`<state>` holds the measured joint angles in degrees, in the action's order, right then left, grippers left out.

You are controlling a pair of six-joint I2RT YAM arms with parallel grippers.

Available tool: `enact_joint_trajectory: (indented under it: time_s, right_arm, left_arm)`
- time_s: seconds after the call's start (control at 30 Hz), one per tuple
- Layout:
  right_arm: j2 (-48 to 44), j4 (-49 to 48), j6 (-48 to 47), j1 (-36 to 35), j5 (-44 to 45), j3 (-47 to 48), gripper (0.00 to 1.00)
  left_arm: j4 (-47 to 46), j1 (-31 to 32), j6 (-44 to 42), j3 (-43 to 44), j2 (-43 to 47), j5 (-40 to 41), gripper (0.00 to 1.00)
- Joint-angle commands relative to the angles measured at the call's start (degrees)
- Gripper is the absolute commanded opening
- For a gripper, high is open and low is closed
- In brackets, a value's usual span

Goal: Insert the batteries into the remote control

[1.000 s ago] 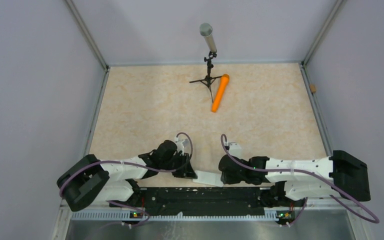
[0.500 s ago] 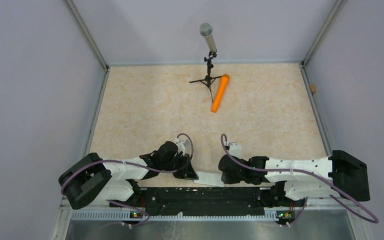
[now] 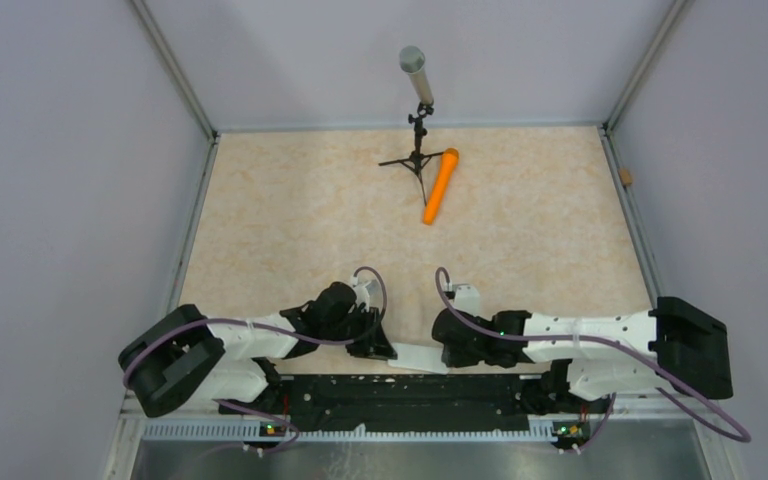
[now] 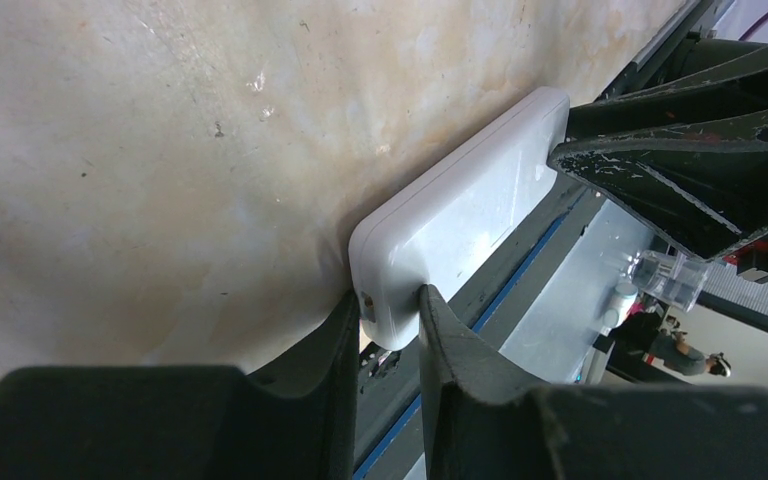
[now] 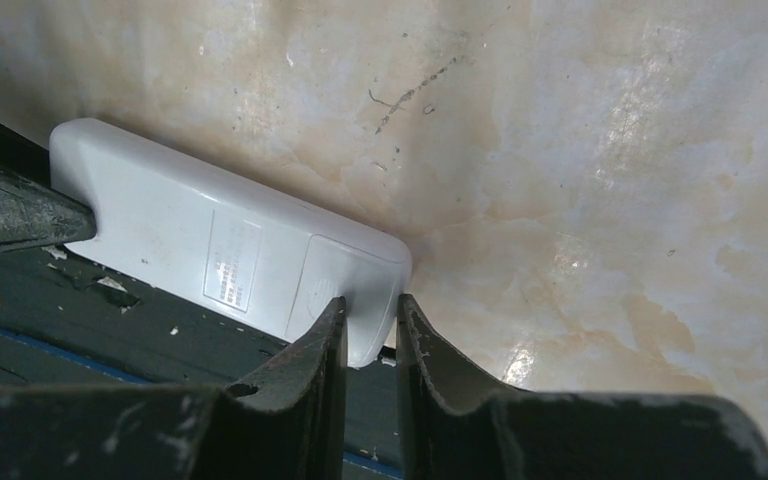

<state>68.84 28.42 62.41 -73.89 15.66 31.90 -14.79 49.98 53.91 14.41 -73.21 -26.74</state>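
The white remote control (image 3: 418, 356) lies at the table's near edge, between the two arms, partly over the black rail. Its plain back with a small label (image 5: 228, 262) faces the right wrist camera. My left gripper (image 3: 385, 350) is shut on the remote's left end (image 4: 460, 230), with both fingers of the left gripper (image 4: 388, 305) pressed against that rounded corner. My right gripper (image 3: 447, 358) is shut on the other end (image 5: 220, 250), and the corner sits between the jaws of the right gripper (image 5: 370, 305). The batteries are out of view.
A grey microphone on a black tripod (image 3: 416, 110) stands at the back middle. A long orange cylinder (image 3: 440, 186) lies beside it. The black rail (image 3: 410, 390) runs along the near edge under the remote. Grey walls enclose the table.
My right gripper has closed onto the remote's end, and that arm has shifted slightly left. The left gripper has narrowed a little and stays on the remote.
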Motion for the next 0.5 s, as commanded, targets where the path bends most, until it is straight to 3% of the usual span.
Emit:
enact_joint_trajectory:
  time_s: [0.0, 0.2, 0.47]
  right_arm:
    - [3.8, -7.6, 0.0, -1.5, -1.4, -0.2, 0.19]
    - [-0.5, 0.8, -8.4, -1.4, 3.2, 3.8, 0.34]
    - [-3.5, 2.5, -26.6, -1.4, 1.2, 8.6, 0.72]
  left_arm:
    - [5.9, 3.7, -2.8, -0.2, -2.2, 5.8, 0.2]
    - [17.3, 3.6, -5.3, 4.3, 2.7, 13.3, 0.38]
    - [30.4, 3.5, -6.0, 9.2, 12.3, 24.6, 0.69]
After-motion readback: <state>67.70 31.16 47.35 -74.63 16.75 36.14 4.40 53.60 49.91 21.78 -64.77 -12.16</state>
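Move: The remote lies back side up across the table's near edge, pinched at both ends. Its middle is about 6 cm to the right of the left hand and 6 cm to the left of the right hand, roughly 1 cm farther out and 1 cm lower than both. The battery cover is at the right-hand end, some 2 cm left and 1 cm ahead of the right hand, and about 11 cm to the right of the left hand. Both grippers let go of the remote's ends together, their fingers spreading from nearly shut to about two thirds open; the right hand lifts some 2 cm off the battery-cover end, drifting slightly forward and turning about 15 degrees counter-clockwise. The left hand comes off the other end forward about 2 cm while rising and easing left away from the remote, its wrist tilting so the fingers point more steeply down. ##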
